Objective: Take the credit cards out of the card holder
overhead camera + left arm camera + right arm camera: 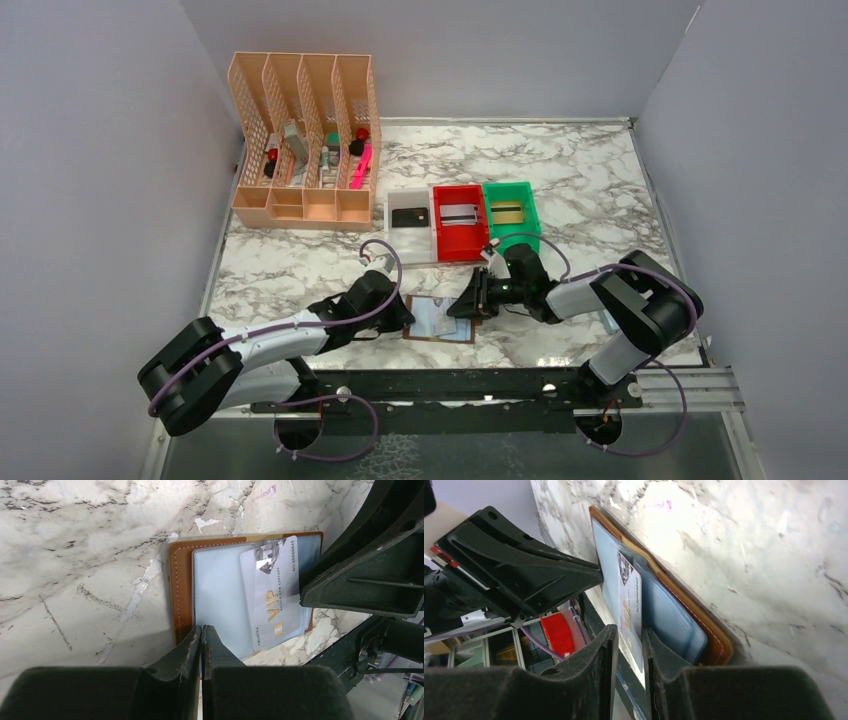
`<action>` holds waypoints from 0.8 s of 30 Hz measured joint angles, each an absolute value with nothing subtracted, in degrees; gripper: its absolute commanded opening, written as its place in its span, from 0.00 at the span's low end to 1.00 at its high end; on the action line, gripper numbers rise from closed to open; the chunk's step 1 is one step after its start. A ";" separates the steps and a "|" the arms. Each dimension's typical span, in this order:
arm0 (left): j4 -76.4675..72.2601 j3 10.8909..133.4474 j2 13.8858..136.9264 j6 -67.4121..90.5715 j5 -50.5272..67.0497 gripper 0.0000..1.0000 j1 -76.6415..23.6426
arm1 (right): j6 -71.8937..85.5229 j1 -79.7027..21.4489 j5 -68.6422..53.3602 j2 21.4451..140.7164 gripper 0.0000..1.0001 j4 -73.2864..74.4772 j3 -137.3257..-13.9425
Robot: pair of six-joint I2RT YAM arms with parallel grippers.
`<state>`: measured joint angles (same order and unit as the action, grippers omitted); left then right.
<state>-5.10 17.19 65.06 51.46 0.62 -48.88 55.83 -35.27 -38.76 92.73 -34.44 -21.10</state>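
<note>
The brown card holder (420,318) lies open on the marble, pale blue pockets up (182,590) (694,617). A silvery-white VIP credit card (272,595) (630,605) sticks partway out of its pocket, tilted. My left gripper (405,318) (202,628) is shut, with its tips on the holder's left edge where leather meets pocket. At the holder's other side, my right gripper (468,303) (629,629) is open a little. The card's free end stands between its fingers with a gap on the left. Three more cards lie in the bins: black (410,215), silvery (459,213) and gold (507,212).
White (411,250), red (460,243) and green (518,237) bins stand in a row just behind the holder. An orange desk organiser (305,140) with a few small things stands at the back left. Grey walls close in both sides.
</note>
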 measured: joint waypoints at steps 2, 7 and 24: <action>-5.15 17.21 65.12 51.40 0.62 0.08 -48.88 | 55.64 -35.55 -38.59 92.99 0.26 -34.28 -22.09; -5.19 17.21 65.12 51.40 0.62 0.07 -48.88 | 55.48 -36.07 -38.59 94.80 0.21 -34.37 -23.29; -5.65 17.21 65.32 51.20 0.62 0.05 -49.21 | 56.01 -39.44 -37.89 97.17 0.04 -33.63 -25.58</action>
<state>-5.65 17.21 65.32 51.20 0.62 -49.21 56.01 -39.44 -37.89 97.17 -33.63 -25.58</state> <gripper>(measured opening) 0.056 0.061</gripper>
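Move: The silver VIP card is half out on the open card holder, its middle about 2 cm left of the right hand, 1 cm back and 1 cm below. The holder's middle is some 3 cm left and 2 cm back. The red tray is about 20 cm ahead and 2 cm right, the white tray 20 cm ahead and 10 cm left. From the left hand, at the holder's left edge, the card is roughly 8 cm right and level fore-and-aft. The right hand slides about 2.5 cm left, shutting its fingers on the VIP card's right edge; the left stays. ##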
